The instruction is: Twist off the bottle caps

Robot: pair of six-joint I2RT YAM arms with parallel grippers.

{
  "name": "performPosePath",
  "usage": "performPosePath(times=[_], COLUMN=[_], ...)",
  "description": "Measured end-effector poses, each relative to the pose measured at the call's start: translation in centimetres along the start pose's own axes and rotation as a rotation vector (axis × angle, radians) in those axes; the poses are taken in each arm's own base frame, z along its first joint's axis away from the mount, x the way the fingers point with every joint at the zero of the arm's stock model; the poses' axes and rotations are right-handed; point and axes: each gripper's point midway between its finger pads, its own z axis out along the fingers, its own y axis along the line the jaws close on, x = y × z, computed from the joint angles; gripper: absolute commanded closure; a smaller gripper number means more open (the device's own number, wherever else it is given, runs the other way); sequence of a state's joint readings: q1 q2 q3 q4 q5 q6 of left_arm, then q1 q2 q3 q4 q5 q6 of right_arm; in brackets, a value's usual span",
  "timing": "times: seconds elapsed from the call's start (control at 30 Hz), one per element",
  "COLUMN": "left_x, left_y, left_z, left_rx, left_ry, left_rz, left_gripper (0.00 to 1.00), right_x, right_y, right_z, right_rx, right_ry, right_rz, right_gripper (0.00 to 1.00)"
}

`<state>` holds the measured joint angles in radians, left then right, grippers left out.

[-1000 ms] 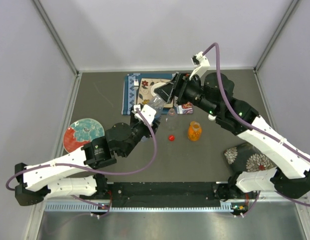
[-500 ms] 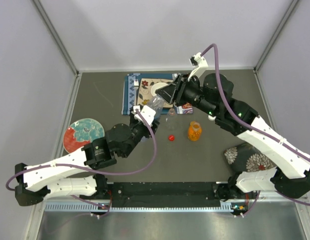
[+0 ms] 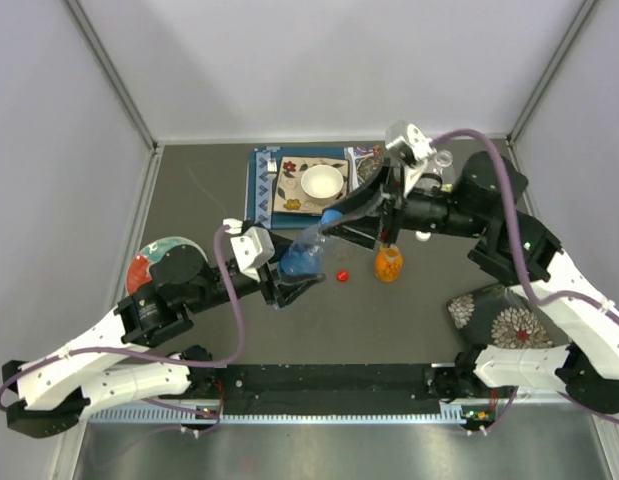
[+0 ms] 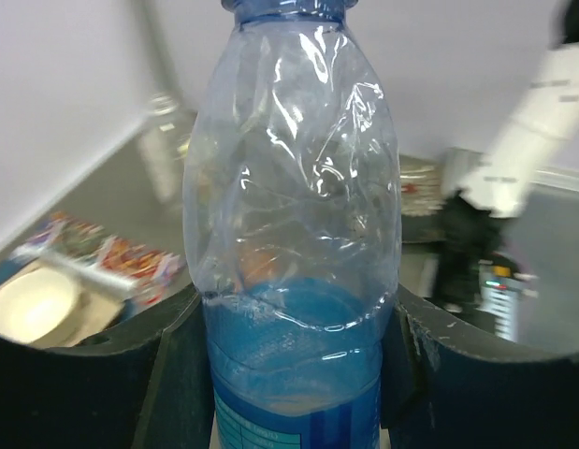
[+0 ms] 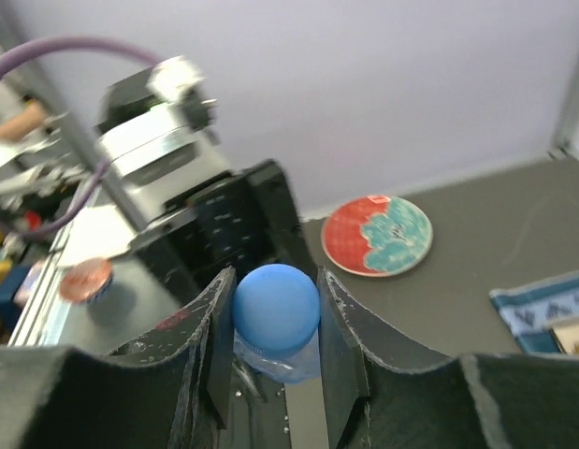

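Observation:
A clear plastic bottle (image 3: 307, 250) (image 4: 294, 187) with a blue label and some blue liquid is held tilted above the table. My left gripper (image 3: 287, 279) (image 4: 294, 374) is shut on its lower body, a finger pressed to each side. Its blue cap (image 3: 331, 216) (image 5: 276, 307) sits on the neck, and my right gripper (image 3: 338, 221) (image 5: 276, 318) is shut on that cap, both pads touching it. A loose red cap (image 3: 342, 274) lies on the table just right of the bottle. An orange bottle (image 3: 388, 263) stands upright beside it.
A white bowl (image 3: 322, 182) rests on a patterned mat (image 3: 261, 185) at the back. A red and teal plate (image 3: 149, 266) (image 5: 378, 234) lies at the left, partly under my left arm. A dark floral object (image 3: 494, 318) sits at the right, and a small clear bottle (image 3: 441, 160) behind my right arm.
My left arm has carried the bottle from over the mat toward the near side. My right gripper followed and has closed on the blue cap.

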<state>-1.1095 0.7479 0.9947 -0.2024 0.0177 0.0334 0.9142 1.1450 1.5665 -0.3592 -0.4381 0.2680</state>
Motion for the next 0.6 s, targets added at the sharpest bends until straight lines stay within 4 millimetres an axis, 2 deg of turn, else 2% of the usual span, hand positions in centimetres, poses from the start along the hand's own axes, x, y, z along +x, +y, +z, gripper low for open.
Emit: performPosePath(times=[0.13,0.27,0.47,0.6], left_x=[-1.4,-1.5,-1.6,-1.4], left_y=[-3.5,-5.9,-7.8,-8.5], left_z=[-0.7,-1.6,-2.9,-3.3], left_rx=[0.236,0.427,0.632,0.699], left_ry=[-0.024,-0.004,0.032,0.053], left_rz=[-0.060,-0.129,-0.237,-0.263], left_gripper=[0.54,0.55,0.55,0.55], right_x=[-0.5,0.1,1.0,1.2], right_y=[4.0,6.6,8.9,9.4], right_z=[-1.8,-2.8,-4.0,-4.5], right_rx=[-0.205,-0.375,-0.548,-0.595], right_ry=[-0.001,0.025,0.053,0.059], right_rz=[-0.108,-0.154,-0.197,-0.215], right_gripper=[1.00,1.00,1.00,1.00])
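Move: My left hand already grips the blue bottle's body. The blue cap is some 6 cm ahead of that hand, 6 cm to its right and 9 cm higher, right between my right fingertips. From my right hand the loose red cap lies on the table about 15 cm ahead, level sideways and some 46 cm below. The orange bottle stands about 15 cm ahead and 12 cm to the right, roughly 43 cm down. I keep twisting the bottle and its blue cap against each other as both hands draw back towards my bases, each about 10 cm, well above the table. My left hand, still gripping the bottle, turns some 40 degrees clockwise; my right keeps its pinch on the cap, turns about 35 degrees counter-clockwise and drifts slightly right. Both slow towards the end. ##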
